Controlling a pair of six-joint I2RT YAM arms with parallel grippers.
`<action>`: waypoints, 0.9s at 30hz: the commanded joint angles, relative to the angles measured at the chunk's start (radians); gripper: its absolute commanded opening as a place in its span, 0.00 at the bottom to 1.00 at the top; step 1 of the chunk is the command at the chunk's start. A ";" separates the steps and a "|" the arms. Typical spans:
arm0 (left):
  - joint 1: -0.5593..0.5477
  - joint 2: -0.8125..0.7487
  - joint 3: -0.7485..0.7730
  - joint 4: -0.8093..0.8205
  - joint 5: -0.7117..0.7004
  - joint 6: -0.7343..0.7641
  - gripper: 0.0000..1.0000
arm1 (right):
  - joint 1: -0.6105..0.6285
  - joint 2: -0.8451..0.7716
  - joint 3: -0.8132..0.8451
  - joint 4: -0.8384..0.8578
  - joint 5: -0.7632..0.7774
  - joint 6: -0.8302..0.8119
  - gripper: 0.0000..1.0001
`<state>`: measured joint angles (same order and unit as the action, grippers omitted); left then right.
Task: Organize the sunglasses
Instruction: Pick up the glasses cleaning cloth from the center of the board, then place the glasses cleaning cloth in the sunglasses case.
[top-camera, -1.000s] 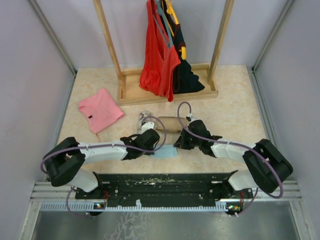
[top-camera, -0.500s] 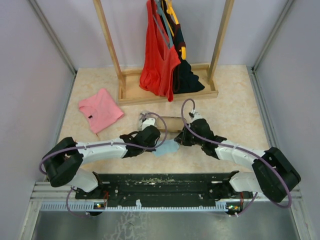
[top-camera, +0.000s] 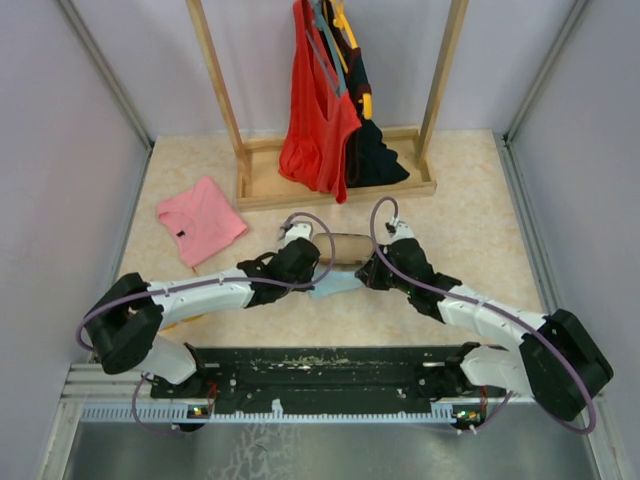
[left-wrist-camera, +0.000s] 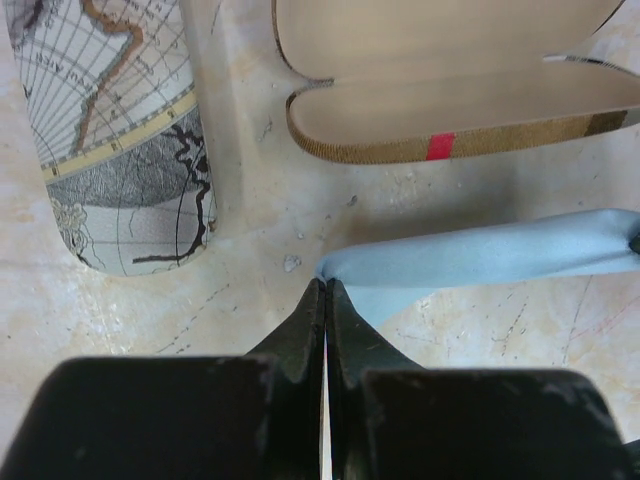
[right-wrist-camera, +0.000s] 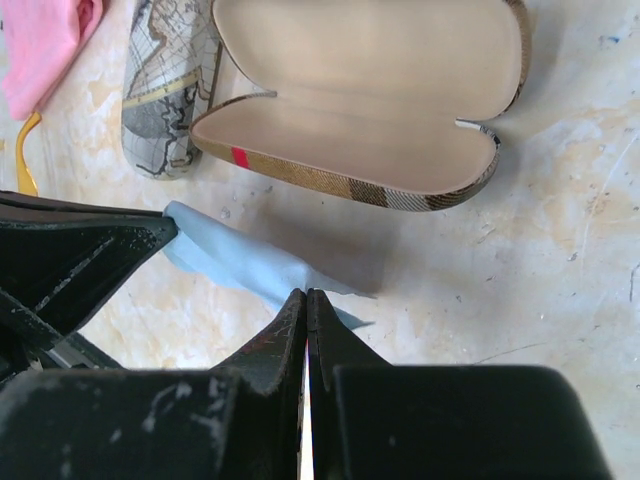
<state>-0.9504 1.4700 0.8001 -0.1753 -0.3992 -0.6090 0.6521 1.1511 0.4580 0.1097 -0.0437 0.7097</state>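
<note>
The red-framed sunglasses are not in view in any frame. A light blue cloth (top-camera: 335, 284) hangs stretched between my two grippers just above the table. My left gripper (left-wrist-camera: 327, 285) is shut on one corner of the cloth (left-wrist-camera: 480, 255). My right gripper (right-wrist-camera: 306, 294) is shut on the opposite edge of the cloth (right-wrist-camera: 235, 262). The brown oblong case with a red stripe (right-wrist-camera: 360, 110) lies open and empty just beyond the cloth; it also shows in the left wrist view (left-wrist-camera: 440, 80) and, partly hidden by the arms, in the top view (top-camera: 345, 247).
A closed map-print glasses case (left-wrist-camera: 125, 130) lies left of the open case, also seen in the right wrist view (right-wrist-camera: 165, 85). A pink garment (top-camera: 200, 220) lies at the left. A wooden clothes rack (top-camera: 335, 185) with hanging clothes stands at the back.
Both grippers have moved away from the table's near edge toward the open case, lifting the blue cloth and pulling it taut between them.
</note>
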 joint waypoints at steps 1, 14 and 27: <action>0.022 -0.014 0.049 0.058 0.019 0.051 0.00 | 0.007 -0.056 0.010 0.008 0.069 -0.021 0.00; 0.081 0.122 0.219 0.095 0.086 0.142 0.00 | -0.043 -0.021 0.099 -0.011 0.132 -0.026 0.00; 0.146 0.195 0.276 0.117 0.135 0.169 0.00 | -0.113 0.093 0.208 -0.011 0.123 -0.089 0.00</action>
<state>-0.8272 1.6524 1.0519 -0.0887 -0.2916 -0.4618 0.5545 1.2137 0.6041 0.0593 0.0700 0.6537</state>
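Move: I already hold the blue cleaning cloth between both grippers, its lower edge hanging. From my left hand, the middle of the open striped glasses case lies about 11 cm ahead, 9 cm to the right and 4 cm lower; from my right, some 9 cm ahead, 5 cm left and 5 cm lower. The map-patterned case stands roughly 13 cm ahead and 6 cm left of my left hand. Keeping both grippers shut on the cloth, I carry it forward over the near part of the open striped case. My left hand goes about 8 cm forward, easing right and rising some 4 cm before levelling out; my right starts slower, goes about 6 cm forward, slightly up and to the right, turning some 10 degrees clockwise. ##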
